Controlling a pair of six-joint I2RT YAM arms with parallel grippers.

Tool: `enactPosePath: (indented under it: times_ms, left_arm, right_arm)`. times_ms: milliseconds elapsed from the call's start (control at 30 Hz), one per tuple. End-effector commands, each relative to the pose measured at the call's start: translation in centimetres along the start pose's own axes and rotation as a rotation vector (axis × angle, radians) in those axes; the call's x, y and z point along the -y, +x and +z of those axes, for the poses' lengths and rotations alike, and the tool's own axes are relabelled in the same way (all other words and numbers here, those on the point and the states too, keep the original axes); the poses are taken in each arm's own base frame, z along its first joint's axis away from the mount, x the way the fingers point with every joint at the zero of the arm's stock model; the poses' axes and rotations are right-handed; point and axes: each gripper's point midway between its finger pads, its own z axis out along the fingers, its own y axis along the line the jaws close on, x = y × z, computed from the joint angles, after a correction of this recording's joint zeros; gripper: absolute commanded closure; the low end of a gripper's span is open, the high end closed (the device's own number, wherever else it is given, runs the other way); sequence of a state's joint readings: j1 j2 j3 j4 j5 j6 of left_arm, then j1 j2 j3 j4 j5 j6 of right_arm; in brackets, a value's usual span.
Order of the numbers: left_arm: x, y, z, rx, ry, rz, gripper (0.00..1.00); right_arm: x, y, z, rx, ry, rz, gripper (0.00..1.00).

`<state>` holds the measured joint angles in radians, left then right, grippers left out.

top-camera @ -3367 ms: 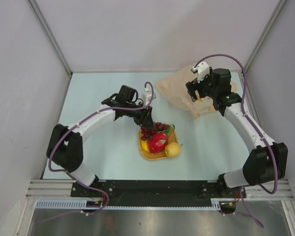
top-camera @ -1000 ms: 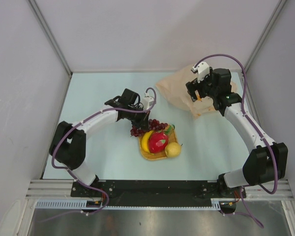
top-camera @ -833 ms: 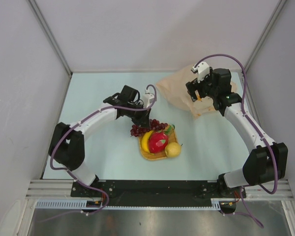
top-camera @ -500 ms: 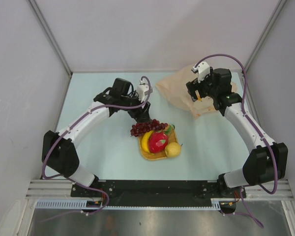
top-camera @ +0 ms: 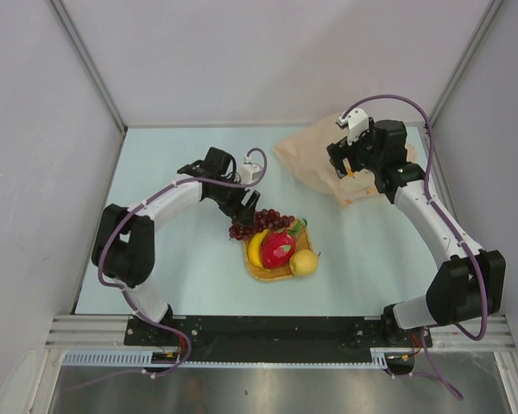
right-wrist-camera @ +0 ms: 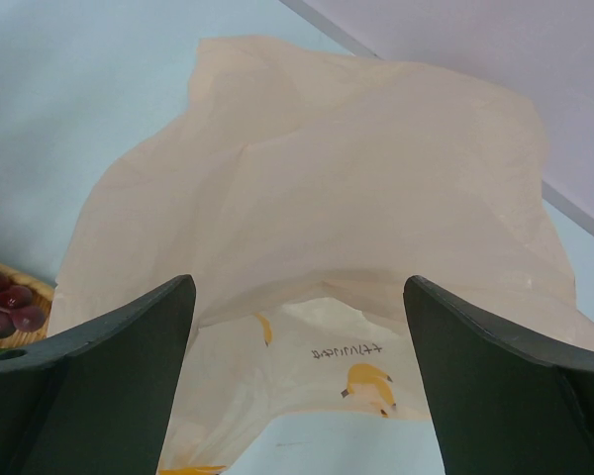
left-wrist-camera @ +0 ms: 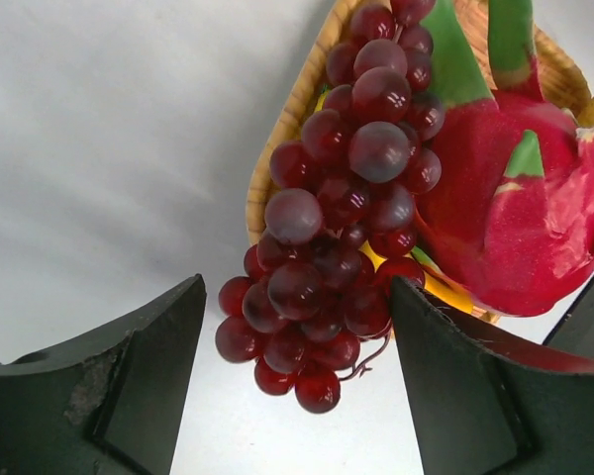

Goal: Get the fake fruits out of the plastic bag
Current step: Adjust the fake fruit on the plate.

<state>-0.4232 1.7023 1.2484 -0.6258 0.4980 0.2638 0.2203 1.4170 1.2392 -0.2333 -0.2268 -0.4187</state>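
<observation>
The dark red grapes point(top-camera: 255, 222) point(left-wrist-camera: 346, 198) lie over the left back rim of the orange woven tray point(top-camera: 271, 273) point(left-wrist-camera: 277, 148), partly on the table. In the tray rest the red fruit with green tips point(top-camera: 278, 247) point(left-wrist-camera: 515, 218), a banana point(top-camera: 255, 248) and a round yellow fruit point(top-camera: 304, 262). My left gripper point(top-camera: 245, 203) point(left-wrist-camera: 297, 327) stands open just behind the grapes, touching nothing. The plastic bag point(top-camera: 311, 157) point(right-wrist-camera: 356, 198) lies flat at the back right. My right gripper point(top-camera: 349, 169) point(right-wrist-camera: 297, 317) hovers open over its mouth, nothing between the fingers.
White walls close in the table on three sides. The bag has banana prints point(right-wrist-camera: 368, 384) on its inner face. In the right wrist view the grapes point(right-wrist-camera: 5, 295) show at the left edge.
My left gripper has opened wider near the grapes, which now lie on the tray's rim. It has come down a little. The right arm has not moved.
</observation>
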Motion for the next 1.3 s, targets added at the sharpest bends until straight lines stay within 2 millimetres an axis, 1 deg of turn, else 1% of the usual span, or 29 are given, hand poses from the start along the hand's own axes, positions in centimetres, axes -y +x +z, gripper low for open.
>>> enactPosePath:
  times_ms: [0,33,67,133,167,233,267,333,367,500,600,667,700,933,1067,1200,1267]
  left_arm:
    - [0.3,-0.9,0.2,-0.002,0.042,0.017,0.23]
    - [0.2,-0.5,0.6,-0.018,0.044,0.013,0.25]
    - [0.1,-0.4,0.7,-0.022,0.043,0.009,0.3]
    - [0.2,-0.3,1.0,-0.024,0.054,0.011,0.36]
    - [0.3,-0.4,1.1,-0.023,0.064,0.014,0.47]
    - [0.8,-0.5,1.0,-0.017,0.094,0.013,0.62]
    - [0.9,-0.6,1.0,-0.012,0.101,0.013,0.76]
    - [1.0,-1.1,0.7,0.006,0.103,0.022,0.9]
    - [1.2,-1.3,0.4,0.017,0.099,0.026,1.0]
    - [1.4,-2.8,-1.0,0.066,0.088,0.052,1.0]
    - [2.0,-4.1,-2.0,0.107,0.095,0.065,1.0]
    - [2.4,-4.7,-2.4,0.12,0.107,0.068,1.0]
    - [2.4,-4.7,-2.4,0.117,0.111,0.065,1.0]
    - [2.2,-3.4,-1.2,0.076,0.127,0.028,1.0]
    - [1.9,-1.9,-0.1,0.03,0.131,-0.008,1.0]
    - [1.1,-0.7,0.5,-0.014,0.099,-0.04,1.0]
    - [0.4,-0.1,1.0,-0.044,0.069,-0.056,0.97]
  right_arm:
    - [0.4,-1.3,-0.8,0.047,0.013,0.002,0.08]
    - [0.4,-1.2,-0.8,0.047,0.013,0.005,0.08]
    - [0.5,-1.3,-0.8,0.048,0.015,0.005,0.09]
    - [0.5,-1.2,-0.8,0.048,0.011,0.007,0.09]
    - [0.4,-1.2,-0.8,0.047,0.009,0.008,0.08]
    - [0.3,-1.1,-0.7,0.045,0.006,0.009,0.09]
    - [0.4,-1.1,-0.7,0.047,0.009,0.008,0.09]
    - [0.4,-1.0,-0.7,0.046,0.009,0.007,0.09]
    - [0.3,-0.9,-0.6,0.043,0.007,0.007,0.08]
    - [0.3,-0.9,-0.6,0.045,0.005,0.009,0.08]
    - [0.3,-0.9,-0.4,0.045,0.005,0.011,0.08]
    - [0.2,-0.9,-0.4,0.046,0.004,0.01,0.08]
    - [0.3,-0.9,-0.5,0.047,0.005,0.011,0.08]
    - [0.2,-1.0,-0.5,0.047,0.003,0.011,0.08]
    - [0.2,-0.8,-0.6,0.042,0.002,0.013,0.08]
    - [0.2,-0.8,-0.5,0.043,0.002,0.012,0.08]
    - [0.2,-0.8,-0.4,0.046,0.003,0.013,0.08]
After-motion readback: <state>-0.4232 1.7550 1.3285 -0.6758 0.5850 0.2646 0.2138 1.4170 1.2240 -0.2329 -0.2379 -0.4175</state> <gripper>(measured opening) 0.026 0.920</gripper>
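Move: The grapes lie right at the left hand: its open fingers straddle the bunch's left end, and the middle of the bunch is about 4 cm to the right, 2 cm back and 2 cm lower. On the plate beyond, a couple of centimetres lower too, the banana is some 8 cm back and 3 cm right, the dragon fruit 8 cm back and 7 cm right. From the right hand the grapes are roughly 20 cm left, 14 cm back and 17 cm below. The left fingers shut on the left end of the grape bunch and keep pinching it, after the hand has sunk a last centimetre or so over it. It then lifts that end about 3 cm while drawing it a centimetre to the right, in over the plate, and begins to ease down again at the end. The wrist barely tilts. ##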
